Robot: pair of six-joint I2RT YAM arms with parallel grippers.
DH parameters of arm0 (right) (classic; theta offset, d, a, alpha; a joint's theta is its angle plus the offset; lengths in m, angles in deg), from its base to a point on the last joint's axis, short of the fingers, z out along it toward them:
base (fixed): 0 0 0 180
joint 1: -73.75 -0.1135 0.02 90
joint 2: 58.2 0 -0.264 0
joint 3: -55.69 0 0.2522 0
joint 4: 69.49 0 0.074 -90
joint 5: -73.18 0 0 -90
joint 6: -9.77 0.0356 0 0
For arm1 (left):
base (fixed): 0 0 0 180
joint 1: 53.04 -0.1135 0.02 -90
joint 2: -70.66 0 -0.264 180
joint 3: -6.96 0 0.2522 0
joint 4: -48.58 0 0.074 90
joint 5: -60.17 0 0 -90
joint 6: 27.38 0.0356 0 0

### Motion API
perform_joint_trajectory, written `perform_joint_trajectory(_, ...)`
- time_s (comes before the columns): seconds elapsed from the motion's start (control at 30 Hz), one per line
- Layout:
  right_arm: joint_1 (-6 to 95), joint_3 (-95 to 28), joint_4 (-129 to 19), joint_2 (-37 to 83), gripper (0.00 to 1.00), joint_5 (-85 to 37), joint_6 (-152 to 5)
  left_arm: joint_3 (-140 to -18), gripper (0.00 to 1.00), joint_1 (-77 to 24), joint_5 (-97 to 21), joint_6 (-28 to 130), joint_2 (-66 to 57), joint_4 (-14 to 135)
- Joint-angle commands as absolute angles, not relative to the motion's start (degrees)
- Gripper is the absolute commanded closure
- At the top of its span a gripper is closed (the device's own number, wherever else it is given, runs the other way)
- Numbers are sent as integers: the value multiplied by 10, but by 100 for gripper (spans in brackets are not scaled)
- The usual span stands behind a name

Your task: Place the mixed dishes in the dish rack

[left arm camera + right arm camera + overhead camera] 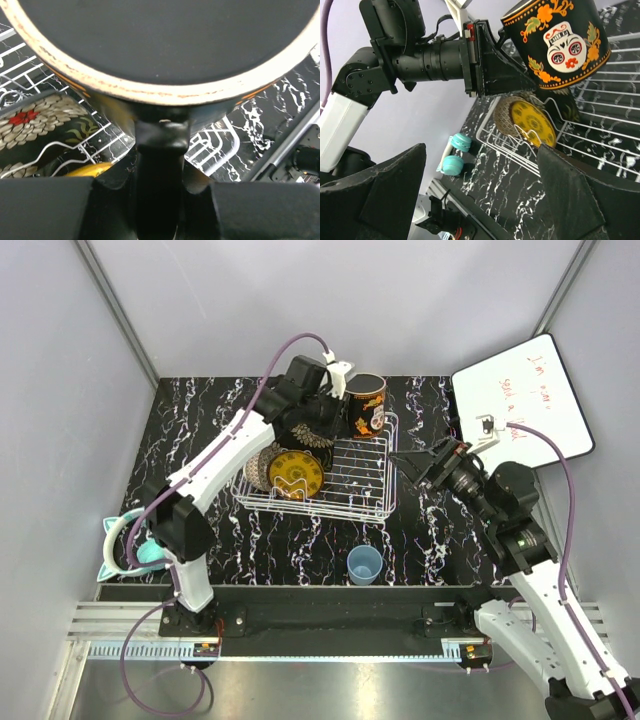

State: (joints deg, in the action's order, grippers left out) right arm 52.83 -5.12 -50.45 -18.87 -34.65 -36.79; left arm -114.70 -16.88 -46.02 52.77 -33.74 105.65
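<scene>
A dark orange-decorated mug (366, 403) with a skull motif (555, 42) hangs tilted over the far right corner of the dish rack (362, 483). My left gripper (346, 408) is shut on its handle (162, 145), the mug's rim (165, 95) filling the left wrist view. In the rack's left end stand the yellow patterned plate (296, 472), a beige patterned bowl (258, 470) and the dark floral plate (40, 125). The light blue cup (364, 564) sits upright on the table in front of the rack. My right gripper (415, 465) hovers open just right of the rack, holding nothing.
A white board with red writing (525, 405) lies at the far right. A pair of teal headphones rests at the table's near left edge. Grey walls close in the left, back and right sides.
</scene>
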Motion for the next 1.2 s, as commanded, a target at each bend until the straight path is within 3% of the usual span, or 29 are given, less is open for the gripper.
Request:
perform_joint_trajectory(0.0, 530, -59, -482, -211, 0, -305, -385, -1211, 100, -166, -470, 537, -349, 928)
perform_joint_trajectory(0.3, 530, -73, -443, -206, 0, -273, -389, -1212, 100, -161, -454, 530, -408, 895)
perform_joint_trajectory(1.17, 530, -95, -353, -250, 0, -254, -409, -1050, 100, -120, -299, 591, -456, 732)
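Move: The left hand grips the mouth-down mug by its handle; the open spot at the rack's far right corner lies about 5 cm ahead of it, 7 cm to its right and 16 cm below. From that hand, the yellow plate stands some 10 cm left, 3 cm back, the square floral plate 9 cm left and 5 cm ahead, both roughly 19 cm lower. The spot lies about 17 cm ahead of the right hand, 4 cm left, 26 cm below. Still pinching the upside-down mug by its handle, the left hand brings it down about 15 cm towards the rack's far right corner, easing some 4 cm forward and 2 to 3 cm right during the first half, then sinking almost straight down beside the right-hand rail while the hand's left side rolls up by roughly 10 to 15 degrees. The empty right hand, fingers still wide open, drifts about 3 cm to its right, clear of the rack, dipping slightly before starting to rise again. ##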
